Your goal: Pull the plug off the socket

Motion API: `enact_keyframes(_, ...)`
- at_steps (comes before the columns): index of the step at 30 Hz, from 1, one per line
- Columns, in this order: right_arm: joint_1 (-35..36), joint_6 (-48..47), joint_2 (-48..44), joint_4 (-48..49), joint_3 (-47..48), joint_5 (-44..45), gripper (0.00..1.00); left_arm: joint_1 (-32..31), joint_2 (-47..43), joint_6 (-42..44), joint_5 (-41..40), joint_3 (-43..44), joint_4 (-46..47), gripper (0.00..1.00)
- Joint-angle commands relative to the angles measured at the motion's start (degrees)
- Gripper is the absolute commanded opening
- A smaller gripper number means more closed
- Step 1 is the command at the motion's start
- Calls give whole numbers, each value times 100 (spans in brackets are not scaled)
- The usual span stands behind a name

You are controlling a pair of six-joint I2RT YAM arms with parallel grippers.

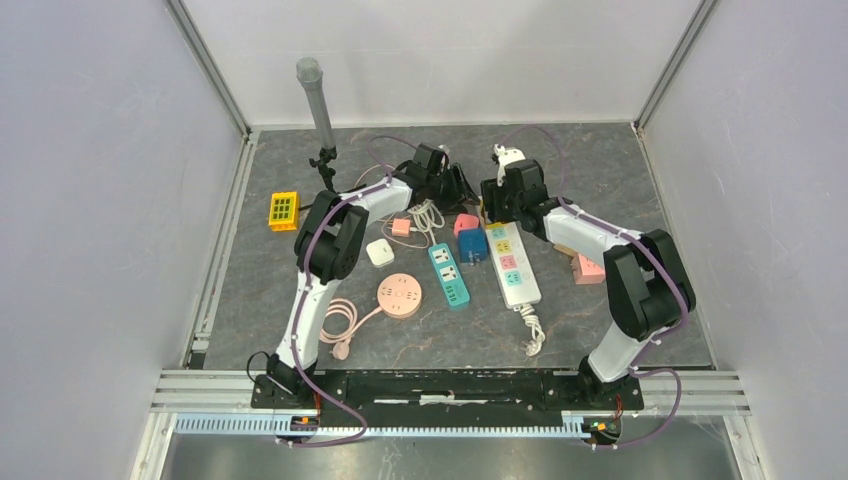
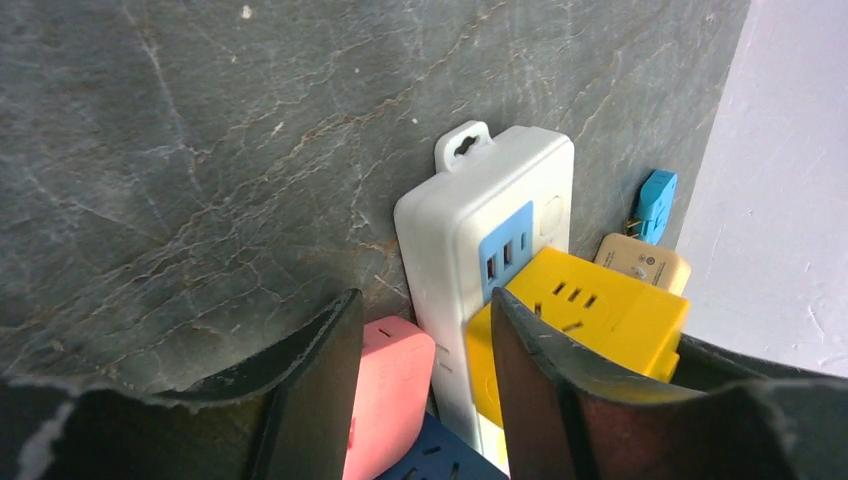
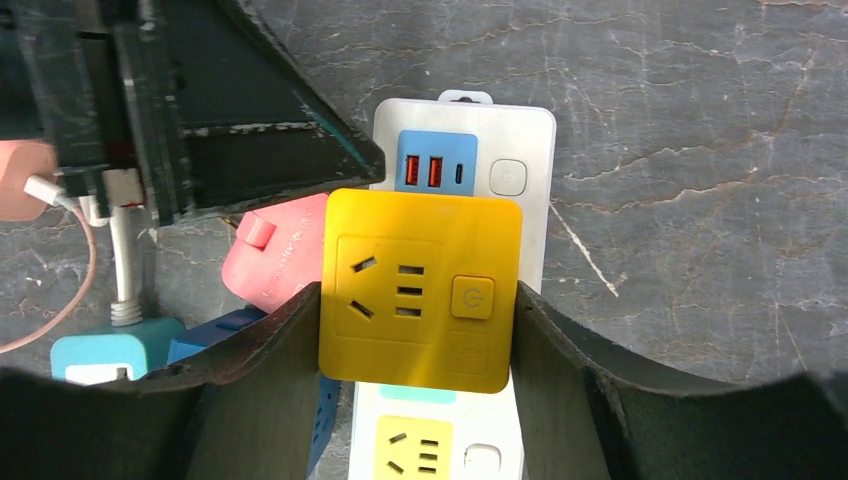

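A yellow cube plug point(image 3: 425, 235) sits plugged into the white socket strip point(image 3: 520, 150), just below the strip's blue USB panel. My right gripper point(image 3: 418, 292) is shut on the plug, one finger flat against each side. In the top view the right gripper point(image 1: 503, 205) hides the plug, and the strip point(image 1: 515, 270) runs toward the near side. My left gripper point(image 2: 424, 298) stands open beside the plug point(image 2: 600, 310). It straddles a pink adapter point(image 2: 395, 390) and the left edge of the strip point(image 2: 450, 230), and its right finger point(image 2: 530, 380) is over the strip.
A dark blue adapter point(image 2: 440, 455) lies by the pink one. To the right of the strip lie a beige adapter point(image 2: 640, 262) and a small blue plug point(image 2: 655, 200). On the mat are a teal strip point(image 1: 449, 275), a round pink strip point(image 1: 401, 296), a white cube point(image 1: 379, 252), a yellow block point(image 1: 284, 210) and a grey pole point(image 1: 316, 100).
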Motion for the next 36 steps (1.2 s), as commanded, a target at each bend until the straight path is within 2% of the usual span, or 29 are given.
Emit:
enact_keyframes(1,162,222,-221,-31,-150,-266,21,17,190,-447,336,184,228,55)
enact_keyframes(6,187,281,-224,27,-173,-261,12,-9,217,-388,250,187,21,44)
enact_keyframes(11,189,375,-291,284,-291,-455,0,-18,251,-357,171,224,-264,41)
enact_keyframes(18,63,243,-417,253,-111,-868,0,-12,428,400,-32,800,-1486,39)
enact_keyframes(22,122,292,-277,249,5,-1082,0,-9,473,673,-79,806,-1719,38)
enact_keyframes(27,794,-187,21,-339,426,440,0,-10,568,752,-31,795,-1796,38)
enact_keyframes(31,828,-252,-31,-458,479,904,0,-9,589,808,-113,788,-1886,38)
enact_keyframes(36,403,58,-318,-86,225,74,0,-11,588,779,-173,770,-1903,38)
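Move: The right gripper already holds the yellow plug, still on the white power strip; the strip's blue USB end lies about 4 cm ahead of it, 1 cm left and 3 cm below. From the right hand, the pink plug sits about 5 cm left and 1 cm back, the blue plug about 4 cm left and 6 cm back, both some 3 cm lower. For the left hand, that USB end is about 1 cm ahead and 2 cm right at fingertip height. Close the left gripper partway around the strip's upper left edge by the USB end, one finger over the top and one down its left side, easing about 1 cm back and down. Keep the right fingers shut on the yellow plug and draw it some 2 cm left and 1.5 cm back, towards the left fingers, rocking it slightly one way, then about 10 degrees the other. ##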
